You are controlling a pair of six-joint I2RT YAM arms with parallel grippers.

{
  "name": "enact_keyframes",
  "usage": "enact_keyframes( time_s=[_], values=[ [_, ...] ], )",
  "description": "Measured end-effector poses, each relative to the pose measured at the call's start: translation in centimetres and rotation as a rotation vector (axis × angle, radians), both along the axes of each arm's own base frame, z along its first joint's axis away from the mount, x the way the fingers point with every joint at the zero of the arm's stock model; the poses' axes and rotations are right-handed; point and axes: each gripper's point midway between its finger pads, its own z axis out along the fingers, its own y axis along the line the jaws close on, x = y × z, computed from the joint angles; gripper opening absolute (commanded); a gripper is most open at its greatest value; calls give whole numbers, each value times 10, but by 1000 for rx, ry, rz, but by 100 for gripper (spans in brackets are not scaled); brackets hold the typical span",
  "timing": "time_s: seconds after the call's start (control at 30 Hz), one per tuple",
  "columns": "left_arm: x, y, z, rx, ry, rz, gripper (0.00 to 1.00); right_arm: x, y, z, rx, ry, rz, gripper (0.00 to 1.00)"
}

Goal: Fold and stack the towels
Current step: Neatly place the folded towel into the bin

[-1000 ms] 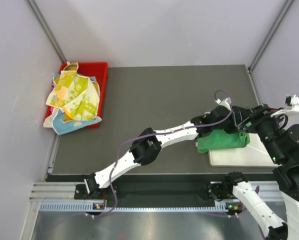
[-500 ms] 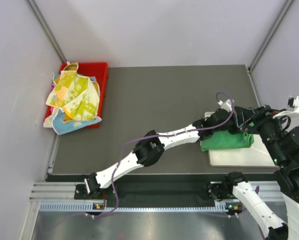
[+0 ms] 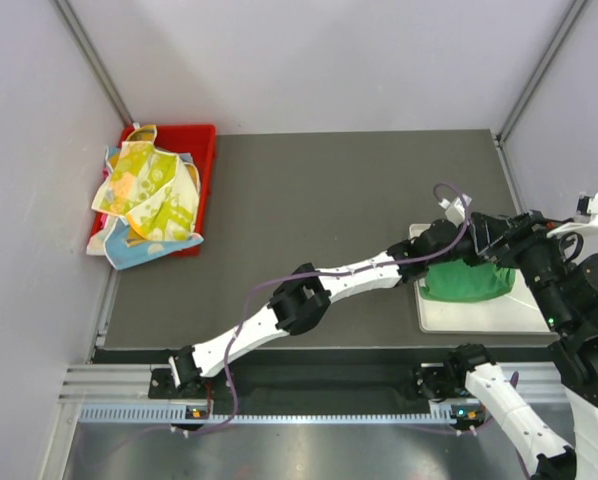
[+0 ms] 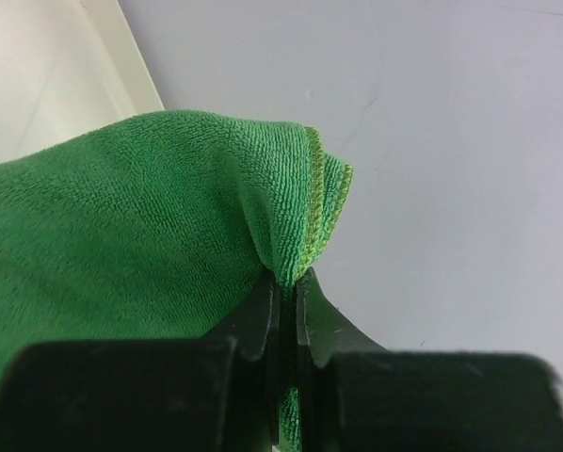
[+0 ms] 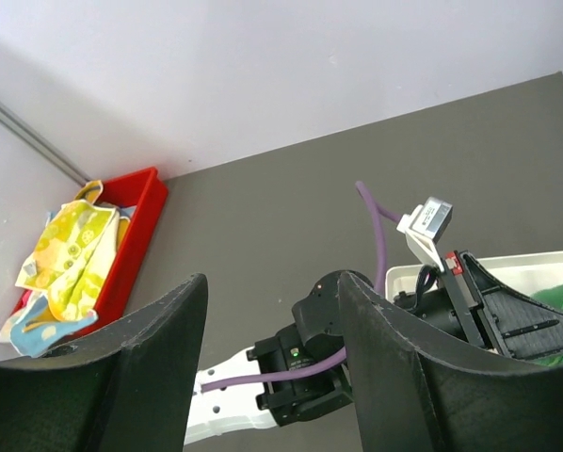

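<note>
A folded green towel lies over the white tray at the right. My left gripper reaches across the table and is shut on the towel's stitched edge, which bunches up between the fingertips of that gripper. My right gripper hovers just above and to the right of it, open and empty, looking across the table toward the red bin. Several more towels, yellow patterned and light blue, are heaped in the red bin at the far left.
The tray sits by the table's right near corner. The red bin with its heap of towels stands against the left wall. The left arm stretches diagonally over the dark mat.
My left gripper has carried the green towel to the right, from the tray's left edge to fully over the tray. The right gripper has stayed nearly still.
</note>
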Motion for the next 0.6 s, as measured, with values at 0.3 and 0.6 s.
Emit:
enact_keyframes(
  time_s=[0.3, 0.6],
  values=[
    [1, -2, -18, 16, 18, 9, 0, 0, 0, 0, -1, -1, -1, 58],
    [3, -3, -22, 16, 30, 16, 36, 0, -1, 0, -1, -1, -3, 58]
  ],
)
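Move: The left hand, still pinching the folded green towel by its upper edge, is above the white bin. The bin's middle lies about 8 cm to its right, some 2 cm farther out and 17 cm below. The towel drapes down beneath the hand, its middle roughly 4 cm to the left and 8 cm lower. From the idle right hand, the bin is about 10 cm ahead, 18 cm to the right and 38 cm down. Still gripping the green towel's edge, the left hand lowers it about 2 cm towards the white bin, with the fingers pointing right and hardly any wrist turn. The descent eases off, then the fingers start to part, reaching about a quarter open around the edge. ##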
